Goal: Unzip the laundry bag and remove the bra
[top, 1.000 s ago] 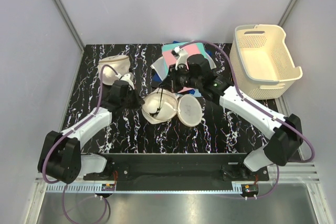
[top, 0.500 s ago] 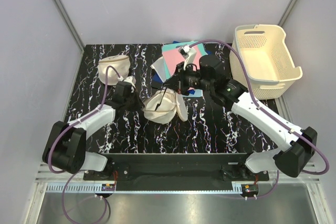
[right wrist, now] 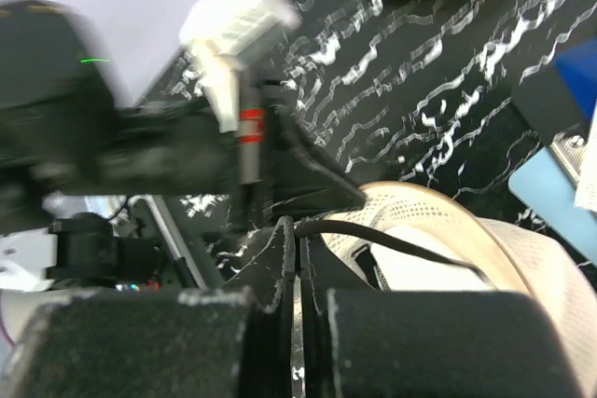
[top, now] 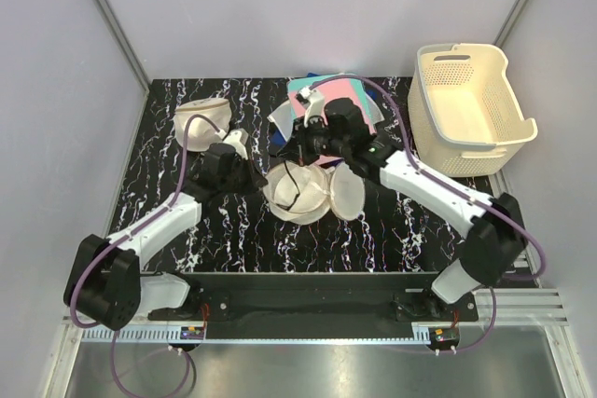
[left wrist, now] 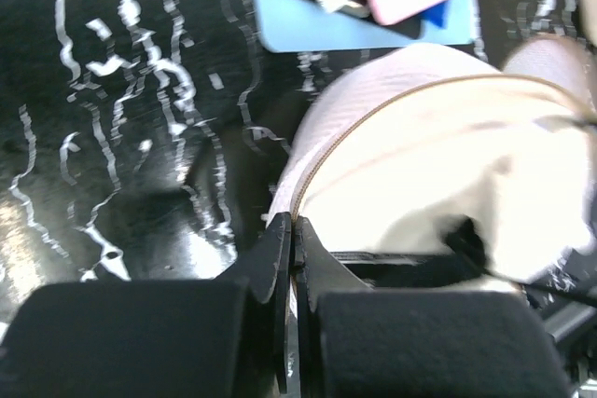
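Observation:
The laundry bag (top: pixel 312 200) lies open in the middle of the table, a cream mesh shell with a zipper rim (left wrist: pixel 392 109). The pale bra (left wrist: pixel 438 184) sits inside it, and its thin black strap (right wrist: pixel 401 243) runs out over the rim. My left gripper (top: pixel 256 177) is shut on the bag's left rim (left wrist: pixel 293 223). My right gripper (top: pixel 297 150) hangs over the bag's far edge, shut on the black strap (right wrist: pixel 300 226). A second cream half-shell (top: pixel 347 193) lies against the bag's right side; I cannot tell whether it is bag or cup.
A plain cream pouch (top: pixel 202 120) lies at the back left. Pink, teal and blue sheets (top: pixel 334 100) lie behind the bag. A cream perforated basket (top: pixel 471 104) stands at the back right. The black marbled table (top: pixel 392 230) ends at the grey walls.
The right gripper has barely moved, with the strap in it. The bag has spread open again and slid a little right. The left gripper followed right.

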`<state>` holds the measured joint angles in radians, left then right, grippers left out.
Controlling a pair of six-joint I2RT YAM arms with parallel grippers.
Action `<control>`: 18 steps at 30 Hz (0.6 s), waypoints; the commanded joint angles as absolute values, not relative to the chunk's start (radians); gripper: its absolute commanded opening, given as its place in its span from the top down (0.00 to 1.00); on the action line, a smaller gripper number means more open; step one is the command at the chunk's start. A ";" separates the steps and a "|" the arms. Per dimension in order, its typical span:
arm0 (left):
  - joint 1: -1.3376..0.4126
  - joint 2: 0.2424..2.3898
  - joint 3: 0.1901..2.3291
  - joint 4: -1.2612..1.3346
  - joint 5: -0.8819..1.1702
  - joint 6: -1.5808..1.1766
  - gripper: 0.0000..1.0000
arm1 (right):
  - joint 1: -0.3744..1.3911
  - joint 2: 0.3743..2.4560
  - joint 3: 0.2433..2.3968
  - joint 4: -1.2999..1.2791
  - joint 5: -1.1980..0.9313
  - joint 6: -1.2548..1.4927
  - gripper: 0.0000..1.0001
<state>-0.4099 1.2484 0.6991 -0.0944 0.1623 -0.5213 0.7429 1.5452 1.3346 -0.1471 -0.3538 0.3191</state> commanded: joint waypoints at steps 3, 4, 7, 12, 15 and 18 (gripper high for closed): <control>-0.440 1.229 0.733 -0.026 0.202 -0.485 1.00 | 0.742 1.644 1.451 -0.086 -0.423 0.336 1.00; -0.439 1.235 0.732 -0.025 0.202 -0.486 1.00 | 0.744 1.635 1.459 -0.084 -0.423 0.334 1.00; -0.442 1.247 0.729 -0.020 0.210 -0.486 1.00 | 0.744 1.599 1.480 -0.078 -0.420 0.321 1.00; -0.443 1.272 0.741 -0.017 0.221 -0.488 1.00 | 0.744 1.537 1.473 -0.028 -0.488 0.327 1.00; -0.443 1.287 0.745 -0.017 0.227 -0.488 1.00 | 0.744 1.490 1.445 -0.009 -0.515 0.330 1.00; -0.445 1.290 0.744 -0.018 0.224 -0.489 1.00 | 0.744 1.451 1.433 -0.009 -0.485 0.307 1.00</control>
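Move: The right hand holds a black strap above the open laundry bag; the bra in its mouth lies about 17 cm below, 3 cm to the right and 1 cm back. The bag's middle is some 21 cm below and 3 cm right, level fore-and-aft. Its flipped-open lid lies level with the hand, roughly 15 cm right and 21 cm below. From the left hand, the bra is about 8 cm right, 1 cm back and 3 cm below. Still pinching the strap, the right hand dips about 4 cm, then pulls upward some 10 cm from the bag. ##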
